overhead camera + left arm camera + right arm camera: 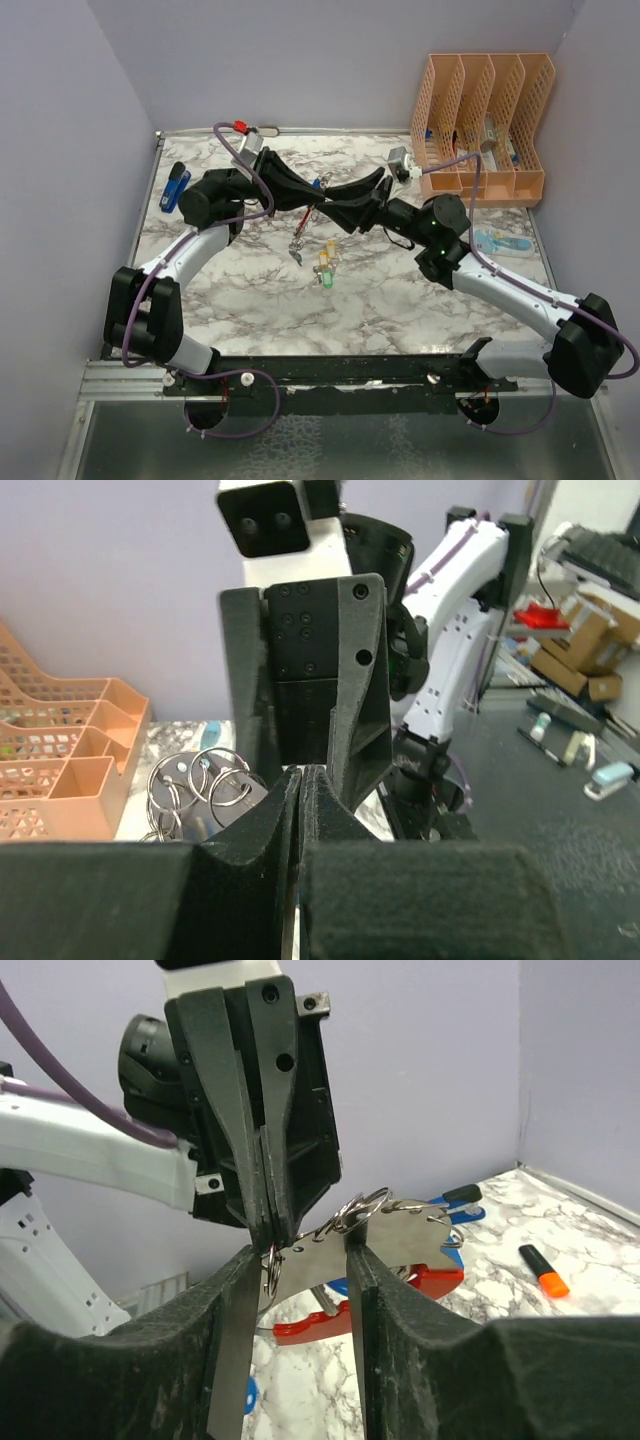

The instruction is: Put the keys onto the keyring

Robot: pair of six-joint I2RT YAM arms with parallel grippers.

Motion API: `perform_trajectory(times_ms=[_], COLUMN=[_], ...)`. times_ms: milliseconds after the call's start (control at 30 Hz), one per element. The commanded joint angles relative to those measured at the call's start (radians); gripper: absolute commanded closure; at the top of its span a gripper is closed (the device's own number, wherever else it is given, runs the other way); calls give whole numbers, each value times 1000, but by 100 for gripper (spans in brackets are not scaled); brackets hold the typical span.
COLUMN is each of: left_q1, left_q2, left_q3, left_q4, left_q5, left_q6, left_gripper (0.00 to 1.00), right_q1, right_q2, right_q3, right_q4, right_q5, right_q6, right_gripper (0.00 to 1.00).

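Observation:
The keyring (400,1232) is a silver plate carrying several wire rings, with a red side (340,1315) below it, held up above the marble table. My left gripper (264,1222) comes from the left and is shut on the plate's left end; in its own view the jaws (301,772) are pressed together, with the rings (205,780) just to their left. My right gripper (300,1260) is open, one finger on each side of the plate. Both grippers meet over the table's middle (326,200). A yellow key (329,248) and a green key (324,272) lie on the table below them.
A blue stapler (175,186) lies at the back left. An orange marker (545,1270) rests on the table near the wall. An orange desk organiser (485,125) stands at the back right, with a light blue item (500,243) in front of it.

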Motion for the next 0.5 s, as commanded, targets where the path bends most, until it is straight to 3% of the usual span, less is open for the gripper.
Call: perform_trajectory(times_ms=[0,100,267,467], left_q1=[-16,-6,22,113], left_q2=[21,49,81,130], left_q3=[62,129,229,303], left_q4=[161,243,248,242], left_q5=[227,303,429,444], left_q6=[-56,-181,-272,-337], left_gripper=[100,100,100,100], right_q1=[7,7,7,7], right_q2=[-42,-48,-75,-119], right_q3=[34,35,22,-18], right_q4=[-7,-69,-195,-275], right_q5=[99,124,178,218], right_q6=[-59,-83,-125,-150], right_gripper=[57,45,33,29])
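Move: The left hand still pinches a ring of the keyring, whose middle lies roughly 2 cm ahead of that grip and 4 cm beneath it. From the right hand, its fingers already part open around the ringed edge, the keyring's middle is about 3 cm to the left, 1 cm ahead and 4 cm lower. The loose keys lie on the table about 4 cm ahead of the left hand and 1 cm to its right, some 35 cm below. With the keyring still pinched in its shut fingers, the left hand tips its fingertips downward some 15 degrees, easing back a little, then swinging forward and left. The right hand spreads its part-open fingers wide and draws off about 2.5 cm, first mostly down and forward, then to the right, away from the left hand, turning slightly clockwise with its tips dipping. ##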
